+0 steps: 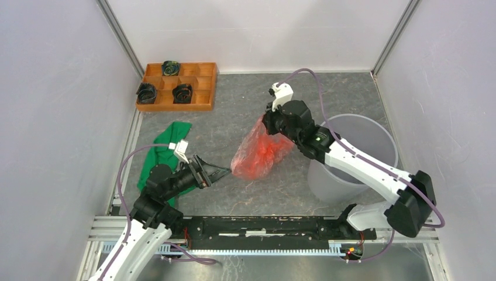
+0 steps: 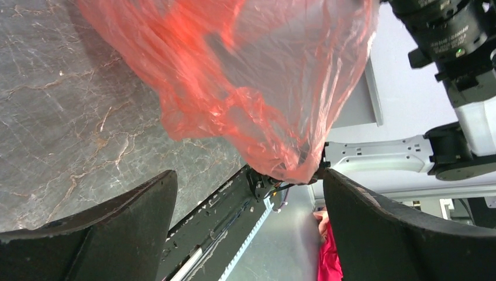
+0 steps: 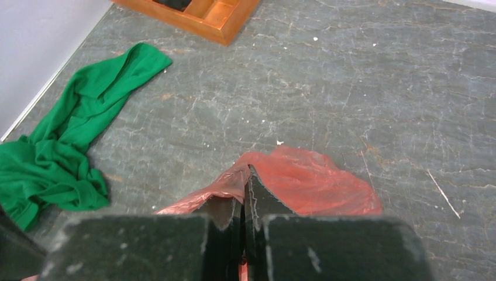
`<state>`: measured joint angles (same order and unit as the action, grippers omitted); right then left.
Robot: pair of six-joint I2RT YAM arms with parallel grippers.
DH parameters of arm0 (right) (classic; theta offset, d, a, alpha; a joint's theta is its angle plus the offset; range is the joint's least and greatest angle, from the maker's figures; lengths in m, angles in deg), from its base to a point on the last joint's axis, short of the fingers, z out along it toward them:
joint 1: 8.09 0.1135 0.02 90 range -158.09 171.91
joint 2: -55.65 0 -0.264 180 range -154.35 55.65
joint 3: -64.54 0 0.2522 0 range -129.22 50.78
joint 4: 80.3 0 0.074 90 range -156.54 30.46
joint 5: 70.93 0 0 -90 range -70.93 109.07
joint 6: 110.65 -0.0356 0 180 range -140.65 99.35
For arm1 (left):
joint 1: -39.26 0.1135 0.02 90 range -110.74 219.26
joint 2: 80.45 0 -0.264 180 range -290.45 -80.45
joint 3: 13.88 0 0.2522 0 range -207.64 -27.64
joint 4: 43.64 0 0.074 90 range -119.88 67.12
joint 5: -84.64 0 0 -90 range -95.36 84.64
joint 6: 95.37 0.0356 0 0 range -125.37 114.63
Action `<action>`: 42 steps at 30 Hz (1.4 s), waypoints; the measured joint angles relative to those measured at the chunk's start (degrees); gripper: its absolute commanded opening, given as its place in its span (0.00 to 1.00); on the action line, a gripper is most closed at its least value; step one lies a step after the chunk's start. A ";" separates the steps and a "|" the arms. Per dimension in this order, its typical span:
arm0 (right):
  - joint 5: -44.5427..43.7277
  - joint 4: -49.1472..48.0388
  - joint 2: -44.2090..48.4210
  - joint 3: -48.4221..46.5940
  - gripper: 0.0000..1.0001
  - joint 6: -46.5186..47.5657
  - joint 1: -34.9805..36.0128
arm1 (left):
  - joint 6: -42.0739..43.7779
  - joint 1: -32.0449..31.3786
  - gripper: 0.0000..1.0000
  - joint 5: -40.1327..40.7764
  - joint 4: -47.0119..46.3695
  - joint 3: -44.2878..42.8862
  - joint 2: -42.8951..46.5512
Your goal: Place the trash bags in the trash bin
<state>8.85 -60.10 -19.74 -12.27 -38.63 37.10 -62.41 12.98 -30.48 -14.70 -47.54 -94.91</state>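
The red-orange trash bag [image 1: 257,153] hangs over the table centre, its lower end near the surface. My right gripper [image 1: 267,120] is shut on its top edge; in the right wrist view the bag [image 3: 319,181] bunches around the closed fingertips of that gripper [image 3: 245,175]. My left gripper [image 1: 221,172] stands open just left of the bag's lower end. In the left wrist view the bag [image 2: 251,88] hangs ahead of and above that gripper [image 2: 248,175], apart from both fingers. The pale grey trash bin [image 1: 325,182] stands upright to the right, under the right arm.
A green cloth [image 1: 166,146] lies crumpled at the left, beside the left arm, also in the right wrist view [image 3: 64,152]. A brown wooden tray [image 1: 175,107] with black rolls [image 1: 146,92] sits at the back left. White walls close in three sides.
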 measured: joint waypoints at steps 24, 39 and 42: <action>-5.60 -0.33 -12.90 -8.92 0.00 0.22 -1.70 | 4.33 -0.09 0.95 13.99 -4.72 -0.15 -12.70; -0.09 -0.04 -4.28 -1.97 0.00 0.76 -1.70 | 2.54 -0.09 0.45 16.63 -13.33 -0.22 -27.15; 1.18 0.09 -2.58 0.26 0.00 1.60 -1.70 | 2.19 -0.09 0.33 17.25 -14.29 -0.22 -28.72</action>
<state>10.03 -60.01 -22.32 -12.01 -37.03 35.39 -60.22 12.89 -13.23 -28.99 -47.76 -123.63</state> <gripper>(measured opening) 0.006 0.430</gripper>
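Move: From the left hand, wide open, the trash bag's middle lies about 14 cm to the right, 8 cm ahead and 6 cm lower, its loose end hanging just off the fingertips. The green cloth is on the table 22 cm to this hand's left and 9 cm ahead. The right hand already holds the top of the bag, whose middle is roughly 8 cm back, 4 cm left and 11 cm below it; the trash bin stands some 29 cm to its right and 12 cm back. Forward and left first, turning about 15 degrees counter-clockwise, the left hand then sinks while still reaching forward, ending some 9 cm farther out and 7 cm lower; there its fingers close from wide open to under half around the bag's loose end. The right hand keeps its pinch on the bag, swinging it about 5 cm forward and slightly down, then drawing most of the way back. ##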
